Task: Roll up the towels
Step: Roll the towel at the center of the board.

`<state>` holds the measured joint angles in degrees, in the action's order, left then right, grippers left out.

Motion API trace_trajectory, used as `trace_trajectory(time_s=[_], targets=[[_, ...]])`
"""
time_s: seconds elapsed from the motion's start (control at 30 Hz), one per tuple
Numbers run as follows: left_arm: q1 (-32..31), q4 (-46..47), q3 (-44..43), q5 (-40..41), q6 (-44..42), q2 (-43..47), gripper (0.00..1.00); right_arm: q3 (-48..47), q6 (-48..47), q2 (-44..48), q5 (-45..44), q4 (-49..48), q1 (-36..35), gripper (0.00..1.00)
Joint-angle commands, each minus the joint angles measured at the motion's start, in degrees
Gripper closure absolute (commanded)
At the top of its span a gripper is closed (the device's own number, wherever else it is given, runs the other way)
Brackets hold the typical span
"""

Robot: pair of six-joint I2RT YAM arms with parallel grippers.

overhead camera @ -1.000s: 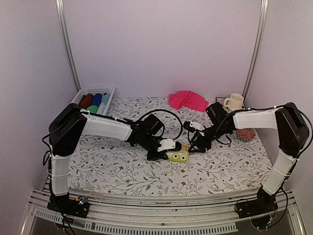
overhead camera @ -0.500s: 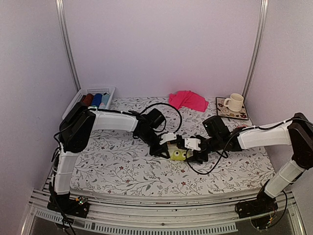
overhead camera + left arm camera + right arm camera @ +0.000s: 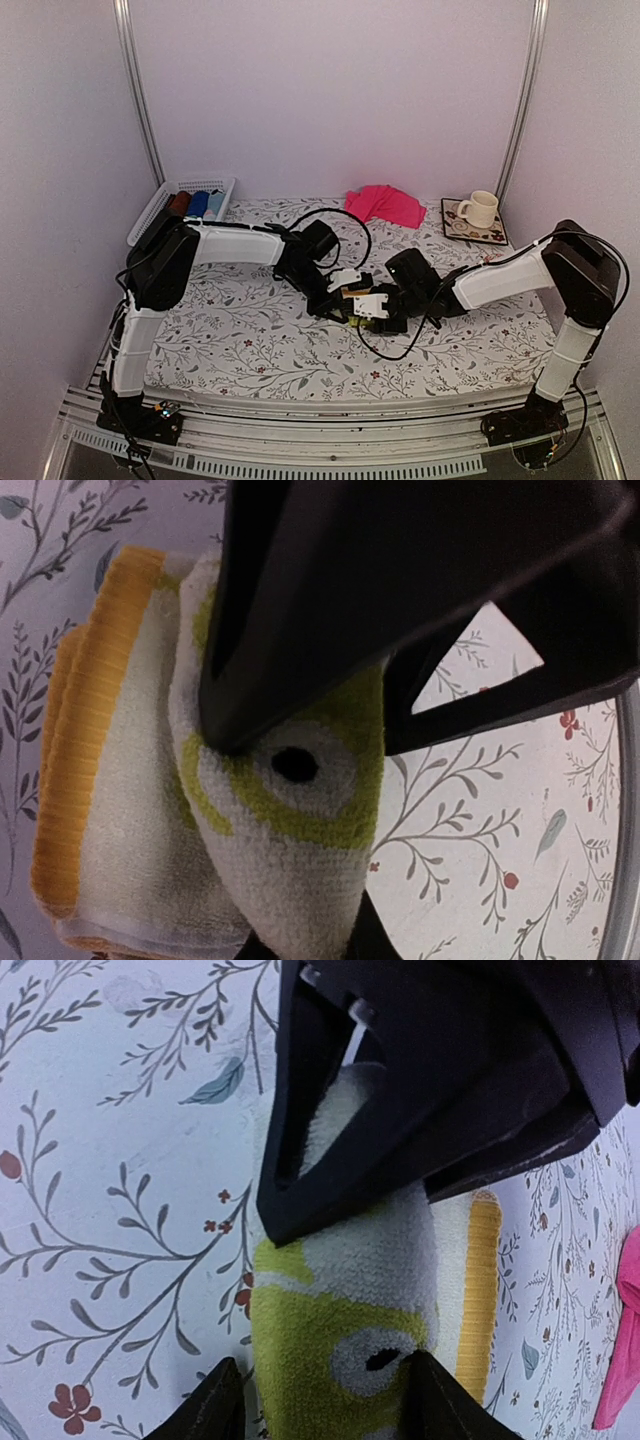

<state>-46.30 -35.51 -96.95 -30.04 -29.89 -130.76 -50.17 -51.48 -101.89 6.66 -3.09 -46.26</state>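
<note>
The lime-yellow towel lies partly rolled at the table's middle, mostly hidden under both grippers. Its white and lime pattern and orange edge show in the left wrist view. My left gripper is shut on the roll's end. My right gripper meets it from the other side, open, a finger on each side of the roll; one fingertip touches the cloth. The two grippers nearly touch. The hot pink towel lies crumpled at the back.
A white basket with dark red, blue and green rolls stands at the back left. A cream cup sits on a coaster at the back right. The table carries a floral cloth.
My right arm has shifted a little left and brought its gripper down around the lime-yellow towel, opposite the left gripper. The left gripper has kept its grip.
</note>
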Motion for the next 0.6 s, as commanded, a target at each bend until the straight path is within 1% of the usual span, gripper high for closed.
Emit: trace_trajectory(time_s=[0.0,0.03,0.1,0.17,0.2,0.23,0.27,0.3,0.33,0.37,0.47,0.5,0.57], targets=[[0.2,-4.0,0.9,1.6,0.5,-3.4,1.00,-2.4,-1.0,-3.1,-4.9,0.0,-0.6,0.48],[0.3,-4.0,1.0,1.8,0.5,-3.3,0.98,-2.6,-1.0,-3.2,-4.8,0.4,-0.6,0.53],[0.6,-4.0,1.2,2.5,0.5,-2.9,0.93,-2.9,-0.5,-3.0,-4.0,1.6,-0.6,0.66],[1.1,-3.7,1.9,3.1,0.7,-2.1,0.90,-3.2,0.2,-3.0,-3.7,3.1,-0.6,0.76],[1.5,-3.4,2.3,3.5,0.8,-1.7,0.85,-3.3,1.0,-2.9,-3.2,4.0,-0.6,0.79],[1.9,-3.1,2.7,4.1,1.0,-1.2,0.78,-3.3,1.7,-2.8,-2.8,4.6,-0.6,0.85],[2.3,-2.7,3.2,4.6,1.2,-0.5,0.71,-3.2,2.1,-2.6,-2.2,5.2,-0.5,0.87],[2.8,-2.3,3.8,4.9,1.2,0.2,0.69,-3.2,3.0,-2.3,-1.6,5.7,-0.5,0.89],[3.3,-1.9,4.4,5.3,1.4,1.3,0.63,-3.2,3.6,-2.1,-1.0,6.4,-0.5,0.89],[3.8,-1.5,5.3,5.7,1.5,2.3,0.54,-3.3,4.4,-1.9,-0.3,7.2,-0.6,0.90],[5.3,1.6,9.0,7.4,1.4,6.7,0.23,-3.8,6.4,-1.2,1.8,9.3,-0.5,0.90],[5.8,3.1,10.7,8.1,1.1,9.2,0.15,-4.0,6.8,-1.1,2.3,9.9,-0.5,0.90],[6.4,6.0,13.7,10.1,0.7,12.3,0.08,-4.7,7.8,-1.0,4.0,11.7,-0.3,0.90]])
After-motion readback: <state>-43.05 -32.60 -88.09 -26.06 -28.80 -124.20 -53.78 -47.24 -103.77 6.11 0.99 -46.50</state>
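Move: The green-and-white towel roll lies across, its middle about 4 cm left and 1 cm ahead of the right hand, whose open fingers straddle its right end. The left hand still pinches the left end, with the roll's middle some 4 cm to its right. The flat, orange-edged tail lies roughly 6 cm ahead of the roll's middle; the pink towel is about 32 cm ahead and 3 cm right of the right hand. Right fingers close on the roll's right end; left fingers open and withdraw about 4 cm left. ##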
